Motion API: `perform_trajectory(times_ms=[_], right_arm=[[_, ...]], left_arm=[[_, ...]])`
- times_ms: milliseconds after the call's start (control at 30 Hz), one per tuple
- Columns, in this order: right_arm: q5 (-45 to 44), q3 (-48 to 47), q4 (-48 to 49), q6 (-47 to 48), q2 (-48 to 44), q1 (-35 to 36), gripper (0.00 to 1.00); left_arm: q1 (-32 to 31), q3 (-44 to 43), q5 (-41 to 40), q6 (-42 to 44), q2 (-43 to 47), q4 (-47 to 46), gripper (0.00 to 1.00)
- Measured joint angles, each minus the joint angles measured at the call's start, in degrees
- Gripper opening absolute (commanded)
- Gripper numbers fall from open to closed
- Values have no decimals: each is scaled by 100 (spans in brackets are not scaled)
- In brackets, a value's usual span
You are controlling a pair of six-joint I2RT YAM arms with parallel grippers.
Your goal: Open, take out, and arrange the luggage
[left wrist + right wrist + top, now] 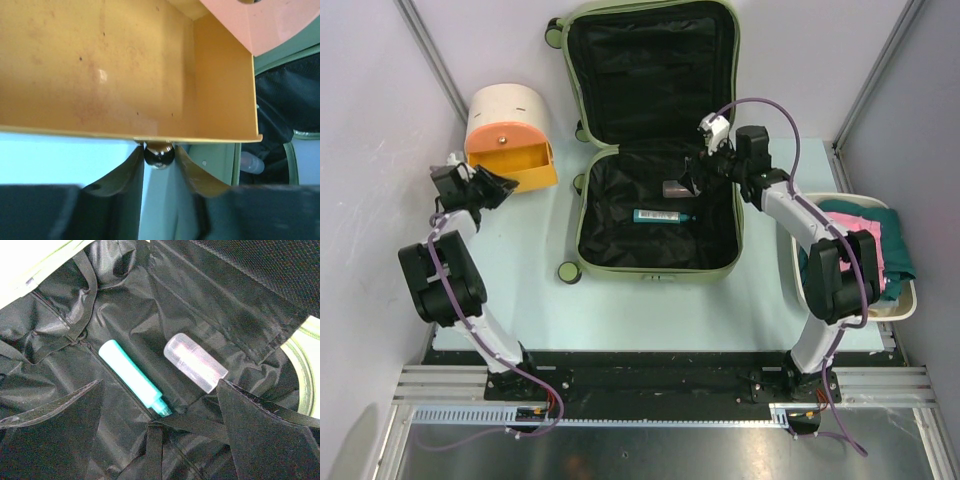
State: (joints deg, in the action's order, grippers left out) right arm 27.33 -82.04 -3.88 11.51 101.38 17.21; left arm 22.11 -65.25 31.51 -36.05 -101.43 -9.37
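Observation:
The luggage (pixel 655 273), a pale green suitcase, lies open on the table with its lid standing up at the back. On its black lining (pixel 125 290) rest a teal tube (pixel 132 376) and a clear pinkish bottle (pixel 195 361). My right gripper (pixel 160 382) hangs open just above them, the tube's cap between its fingers and the bottle's end by the right finger. My left gripper (pixel 159 150) is around the black knob (pixel 159 156) of an orange drawer (pixel 125 75), left of the luggage. That drawer (pixel 515 160) stands pulled out of the drum-shaped container (pixel 507 105).
A white basin (pixel 800 280) at the right table edge holds pink and dark teal clothes (pixel 865 235). Walls close in both sides and the back. The suitcase's green edge (pixel 300 135) lies just right of the drawer.

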Motion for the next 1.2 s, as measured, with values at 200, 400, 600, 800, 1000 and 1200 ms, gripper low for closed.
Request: perform_trajectory(times_ms=[200, 400, 600, 800, 1000, 1200], right_arm=[[61, -310, -26, 129, 321, 96, 97], [-76, -1078, -326, 699, 1003, 267, 94], [-494, -1762, -734, 2037, 1849, 474, 91], [-654, -2050, -1119, 3217, 2594, 391, 90], [-780, -2144, -1045, 4074, 2898, 251, 79], [-909, -2153, -929, 4374, 3119, 269, 46]], left_arm=[[68, 0, 129, 2, 7, 52, 84], [125, 68, 243, 269, 321, 216, 92], [192, 216, 678, 1091, 1040, 485, 98], [203, 667, 1185, 1895, 1843, 595, 98], [142, 859, 1410, 2380, 2155, 748, 96], [-380, 859, 1248, 3014, 2312, 1156, 94]])
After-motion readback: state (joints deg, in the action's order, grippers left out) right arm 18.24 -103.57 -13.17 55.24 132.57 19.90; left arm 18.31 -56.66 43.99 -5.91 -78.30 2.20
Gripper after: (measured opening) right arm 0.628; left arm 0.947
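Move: The clear bottle in the suitcase lies about 9 cm ahead of the right hand, 1 cm to its left and 17 cm below; the teal tube is some 7 cm nearer the base than the bottle and 4 cm farther left. The left hand already holds the drawer knob between its fingers; the open yellow drawer's middle is about 5 cm ahead of that hand and 1 cm to its right. Right hand sinks some 16 cm and forward, fingers closing about the bottle; left opens, backing off the knob. ##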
